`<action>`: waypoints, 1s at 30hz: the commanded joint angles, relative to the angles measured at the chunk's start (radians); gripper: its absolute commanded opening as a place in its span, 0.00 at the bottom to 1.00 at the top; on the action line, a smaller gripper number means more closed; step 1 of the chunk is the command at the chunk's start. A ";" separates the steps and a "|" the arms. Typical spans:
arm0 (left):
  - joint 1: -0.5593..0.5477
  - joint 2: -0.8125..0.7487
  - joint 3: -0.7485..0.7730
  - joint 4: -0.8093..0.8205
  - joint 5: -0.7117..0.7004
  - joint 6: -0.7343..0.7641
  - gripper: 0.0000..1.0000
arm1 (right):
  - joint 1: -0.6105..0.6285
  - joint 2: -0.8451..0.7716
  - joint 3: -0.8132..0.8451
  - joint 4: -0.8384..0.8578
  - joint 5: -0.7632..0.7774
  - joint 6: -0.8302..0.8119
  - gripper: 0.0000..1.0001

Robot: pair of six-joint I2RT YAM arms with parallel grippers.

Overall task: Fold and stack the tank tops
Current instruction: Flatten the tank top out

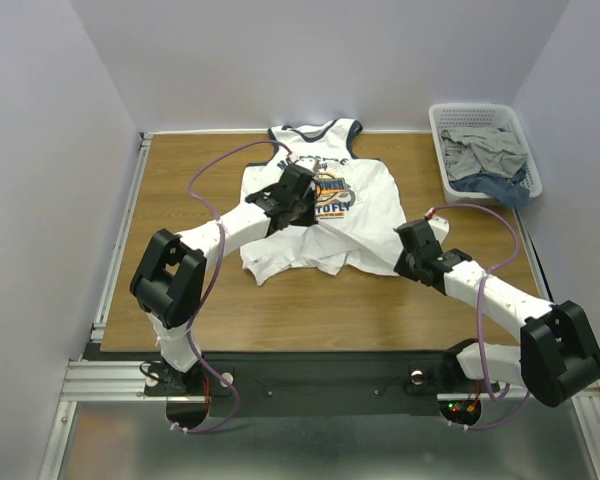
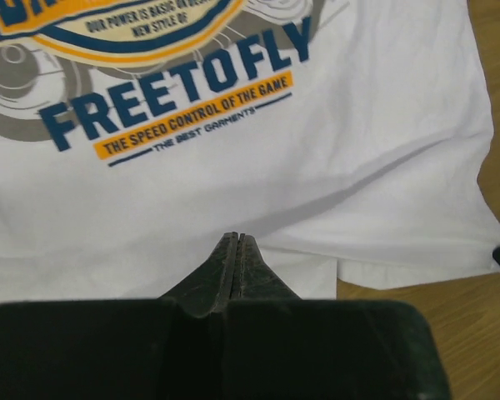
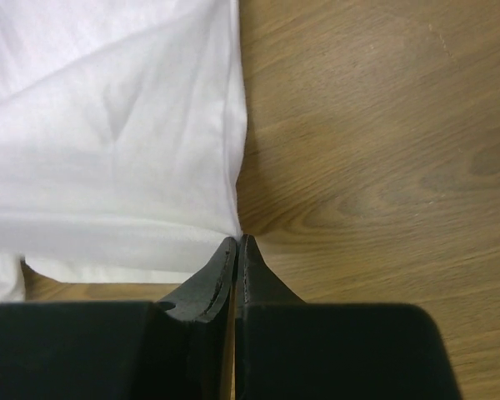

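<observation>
A white tank top with navy trim and a navy-orange chest print lies spread on the wooden table, neck toward the far wall. My left gripper sits over its lower middle, just below the print. In the left wrist view its jaws are pressed together on a raised fold of the white cloth. My right gripper is at the shirt's right side edge near the hem. It is shut on that edge of the cloth, with bare wood to its right.
A white plastic basket stands at the back right corner with grey and blue garments heaped inside. Purple cables loop from both arms over the table. Bare wood lies left of the shirt and along the near edge.
</observation>
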 commanded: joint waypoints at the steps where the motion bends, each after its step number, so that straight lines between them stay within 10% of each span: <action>1: 0.062 -0.050 0.024 -0.003 -0.020 -0.039 0.00 | -0.018 -0.021 0.057 -0.018 0.053 -0.023 0.00; 20: 0.128 0.262 0.527 -0.142 0.055 -0.052 0.00 | -0.249 0.101 0.385 -0.018 0.023 -0.175 0.00; 30: 0.134 0.078 0.335 -0.149 -0.103 -0.148 0.45 | -0.249 0.124 0.396 -0.001 0.022 -0.175 0.00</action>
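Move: The tank top's print has its middle about 10 cm ahead of the left hand and 2 cm to its right, roughly 10 cm lower. The neckline lies some 28 cm ahead and 2 cm to the right of that hand. From the right hand, pinching the lower right corner, the print is about 23 cm ahead and 24 cm left; the shirt's right armpit corner is some 27 cm ahead and 4 cm left. Both hands carry pinched cloth about 10 cm forward, the right rising equally, veering right; the left then opens. ##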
